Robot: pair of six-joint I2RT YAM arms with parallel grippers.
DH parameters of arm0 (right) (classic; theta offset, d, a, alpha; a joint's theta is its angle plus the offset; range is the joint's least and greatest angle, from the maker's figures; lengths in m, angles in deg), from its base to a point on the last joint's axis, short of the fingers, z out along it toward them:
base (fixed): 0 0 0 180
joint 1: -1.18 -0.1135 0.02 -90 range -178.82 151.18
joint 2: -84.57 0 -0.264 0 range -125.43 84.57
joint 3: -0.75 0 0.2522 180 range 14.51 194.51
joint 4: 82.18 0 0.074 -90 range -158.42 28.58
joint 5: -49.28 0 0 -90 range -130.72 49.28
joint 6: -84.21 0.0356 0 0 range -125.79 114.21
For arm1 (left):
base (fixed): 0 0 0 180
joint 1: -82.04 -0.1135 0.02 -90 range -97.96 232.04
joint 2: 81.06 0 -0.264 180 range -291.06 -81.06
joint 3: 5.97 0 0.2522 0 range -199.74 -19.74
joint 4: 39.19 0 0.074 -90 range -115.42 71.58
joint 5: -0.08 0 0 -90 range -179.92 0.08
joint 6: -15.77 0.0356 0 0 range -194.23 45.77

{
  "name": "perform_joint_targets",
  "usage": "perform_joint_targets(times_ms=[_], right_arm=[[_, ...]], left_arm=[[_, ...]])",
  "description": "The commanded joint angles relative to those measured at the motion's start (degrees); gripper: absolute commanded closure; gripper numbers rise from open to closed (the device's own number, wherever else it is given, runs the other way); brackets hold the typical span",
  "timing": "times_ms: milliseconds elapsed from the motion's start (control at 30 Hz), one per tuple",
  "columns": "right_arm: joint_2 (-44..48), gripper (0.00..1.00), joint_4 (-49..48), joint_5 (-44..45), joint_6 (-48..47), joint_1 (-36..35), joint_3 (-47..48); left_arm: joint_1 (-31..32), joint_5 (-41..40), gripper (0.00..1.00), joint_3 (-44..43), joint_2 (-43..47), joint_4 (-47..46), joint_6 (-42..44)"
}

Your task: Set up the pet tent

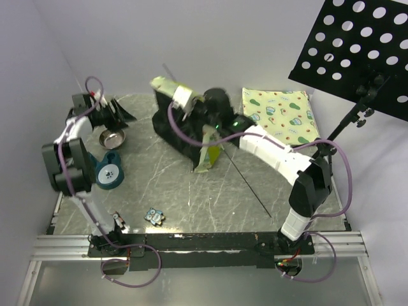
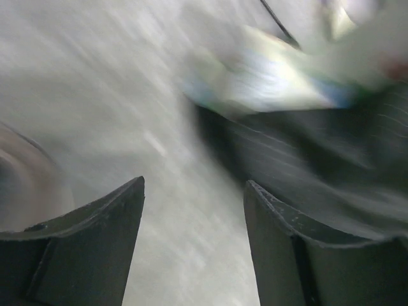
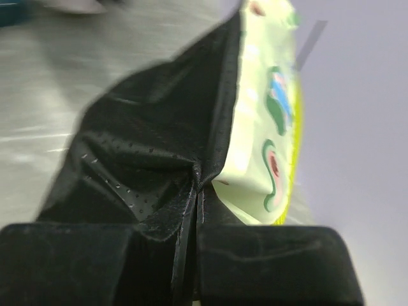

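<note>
The pet tent [image 1: 185, 121] hangs collapsed from my right gripper over the back middle of the table, black base sheet crumpled under cream avocado-print and lime panels. My right gripper [image 1: 213, 108] is shut on it. The right wrist view shows the jaws [image 3: 197, 191] pinched together on a fold of the black base sheet [image 3: 140, 140], beside the printed panel [image 3: 268, 95]. A thin dark pole [image 1: 252, 182] runs from the tent toward the front right. My left gripper [image 1: 118, 113] hovers open at the back left, well apart from the tent. Its view is blurred, and nothing lies between its fingers [image 2: 194, 185].
A metal bowl [image 1: 115, 137] sits just below the left gripper. A teal round object [image 1: 108, 172] and a small toy [image 1: 153, 216] lie front left. A flat avocado-print mat [image 1: 280, 115] lies back right, under a black perforated panel on a stand [image 1: 357, 44].
</note>
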Motion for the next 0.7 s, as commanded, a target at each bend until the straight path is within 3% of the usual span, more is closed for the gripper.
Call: perform_joint_targets(times_ms=[0, 100, 233, 333, 433, 500, 533, 667], right_arm=[[4.2, 1.0, 1.2, -6.7, 0.9, -4.5, -3.1], [4.2, 1.0, 7.8, -13.4, 6.5, -6.8, -2.4], [2.4, 1.0, 13.0, -22.4, 10.7, -11.4, -4.0], [-0.7, 0.98, 15.3, -26.0, 12.2, -13.5, -4.4], [-5.1, 0.66, 25.7, -31.8, 10.8, -14.3, 0.5], [-6.7, 0.57, 32.3, -34.8, 10.1, -14.1, 4.7], [-6.6, 0.5, 34.0, -35.2, 10.7, -13.5, 5.9], [-2.4, 0.25, 34.1, -39.2, 18.0, -6.5, 7.0]], left_arm=[[2.8, 16.4, 0.32, 18.0, 13.2, -13.8, -14.1], [3.3, 14.6, 0.33, 21.7, 16.7, -15.0, -13.7], [-1.5, 12.6, 0.3, 21.1, 18.6, -13.4, -13.8], [-5.1, 10.5, 0.22, 16.8, 19.8, -5.9, -6.2], [-6.4, 6.0, 0.19, 7.4, 18.3, 9.1, 9.7], [-6.6, 4.5, 0.16, 3.4, 17.4, 16.1, 18.7], [-6.6, 4.1, 0.04, 1.9, 17.2, 19.0, 23.6], [-6.7, 8.2, 0.0, -3.2, 17.3, 30.2, 44.4]])
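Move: The right hand already pinches the pet tent's black fabric; the place to set it down is roughly 9 cm back, 8 cm left and 20 cm below. The owl magnet lies about 26 cm back and 18 cm left of this hand, on the table. From the left hand, the tent is some 26 cm to the right, 10 cm back and slightly higher; the steel bowl is about 8 cm left, level with it and 9 cm below, and the tape holder 15 cm back and 9 cm left. Draw the right hand back about 22 cm with the pinched tent, sinking 12 cm and easing left towards the near-middle table, tipping its fingers steeply down while turning counter-clockwise; late on, open them to let go of the black edge. Pull the empty left hand back and right, then swing it left, raise it and spread its fingers fully. ##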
